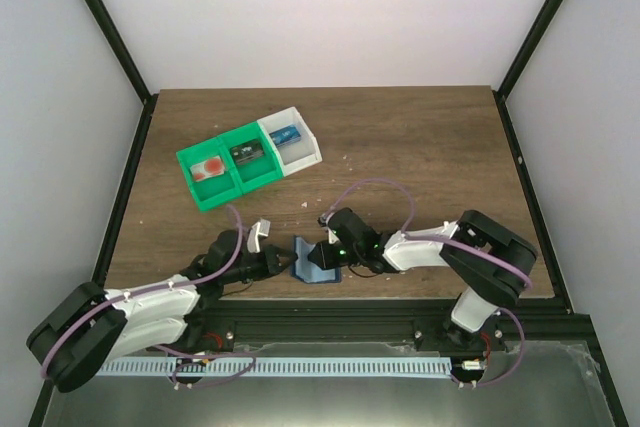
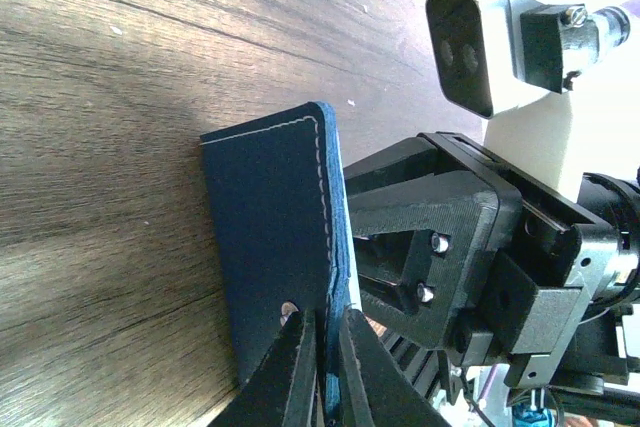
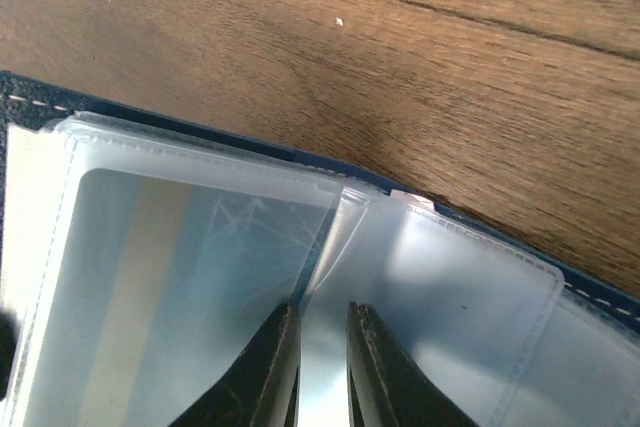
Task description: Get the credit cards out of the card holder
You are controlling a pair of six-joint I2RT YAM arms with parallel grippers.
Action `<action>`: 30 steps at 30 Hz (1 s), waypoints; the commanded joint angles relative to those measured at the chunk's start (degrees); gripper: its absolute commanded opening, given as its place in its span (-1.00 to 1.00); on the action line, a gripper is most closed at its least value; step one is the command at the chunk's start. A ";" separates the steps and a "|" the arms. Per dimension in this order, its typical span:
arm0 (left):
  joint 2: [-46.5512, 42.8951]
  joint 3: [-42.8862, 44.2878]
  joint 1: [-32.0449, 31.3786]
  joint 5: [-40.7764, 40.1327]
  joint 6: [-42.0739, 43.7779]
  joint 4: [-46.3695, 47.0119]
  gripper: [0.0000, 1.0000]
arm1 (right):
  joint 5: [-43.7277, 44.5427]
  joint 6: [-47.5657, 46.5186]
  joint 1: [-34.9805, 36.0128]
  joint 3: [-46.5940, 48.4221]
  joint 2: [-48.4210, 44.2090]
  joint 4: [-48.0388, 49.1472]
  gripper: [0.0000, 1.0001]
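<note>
The card holder (image 1: 316, 271) lies open on the table's near edge between both arms. In the left wrist view its navy cover (image 2: 270, 227) stands on edge, and my left gripper (image 2: 326, 372) is shut on that cover's rim beside a small snap. Inside, clear plastic sleeves (image 3: 470, 297) fan out; a credit card (image 3: 170, 297) with a pale stripe shows through the left sleeve. My right gripper (image 3: 323, 367) sits low over the sleeves with its fingers a narrow gap apart at a raised sleeve fold (image 3: 335, 232). Whether it pinches anything is unclear.
A green tray (image 1: 222, 187) joined to a white tray (image 1: 300, 152) stands at the back left, with a red-marked card (image 1: 210, 169), a dark card (image 1: 246, 154) and a blue card (image 1: 287, 134) in its compartments. Black frame posts rise at the table corners.
</note>
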 commanded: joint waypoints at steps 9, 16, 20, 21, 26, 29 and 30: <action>-0.83 1.39 -0.19 -0.67 2.12 -0.58 -1.00 | 5.28 -0.33 0.26 0.50 -1.35 -7.35 -0.55; -2.23 1.96 -0.32 -1.97 3.29 -3.63 -1.00 | 2.79 0.49 0.49 -0.18 -8.60 -7.90 -0.19; -2.59 1.93 -0.44 -2.19 3.21 -3.79 -1.00 | 2.28 0.67 2.77 2.23 -9.31 -9.28 0.01; -2.74 1.94 -0.37 -2.27 3.17 -3.81 -1.00 | 1.98 0.67 3.14 2.70 -9.43 -9.43 0.06; -3.47 1.93 -0.44 -2.64 3.21 -4.53 -1.00 | 0.77 1.01 3.73 3.71 -8.75 -9.48 0.25; -3.76 1.97 -0.42 -2.82 3.21 -4.68 -1.00 | -0.17 1.17 3.85 3.93 -7.99 -9.05 0.29; -3.83 1.95 -0.49 -2.87 3.08 -4.61 -1.00 | -0.56 1.19 3.91 3.99 -7.82 -8.88 0.30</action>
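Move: The card in the holder's left clear sleeve lies with its middle about 3 cm left of the right hand, 2 cm back and roughly level with it. The right clear sleeve lies about 2 cm to the right of this hand, 1 cm back and 2 cm below. The green-and-white tray is some 24 cm ahead and 15 cm left. From the left hand, with the raised left cover's edge between its fingers, the card is about 3 cm right, 1 cm back and 2 cm lower. Up and back, after a short stay and a nudge of a centimetre or so to its right, the right hand comes away from the clear sleeves, rising nearly 4 cm and drawing back about 2 cm. Its fingers spread from almost shut to well over half open, spanning the left sleeve from above. The left hand stays put and tightens its pinch on the cover's edge. ##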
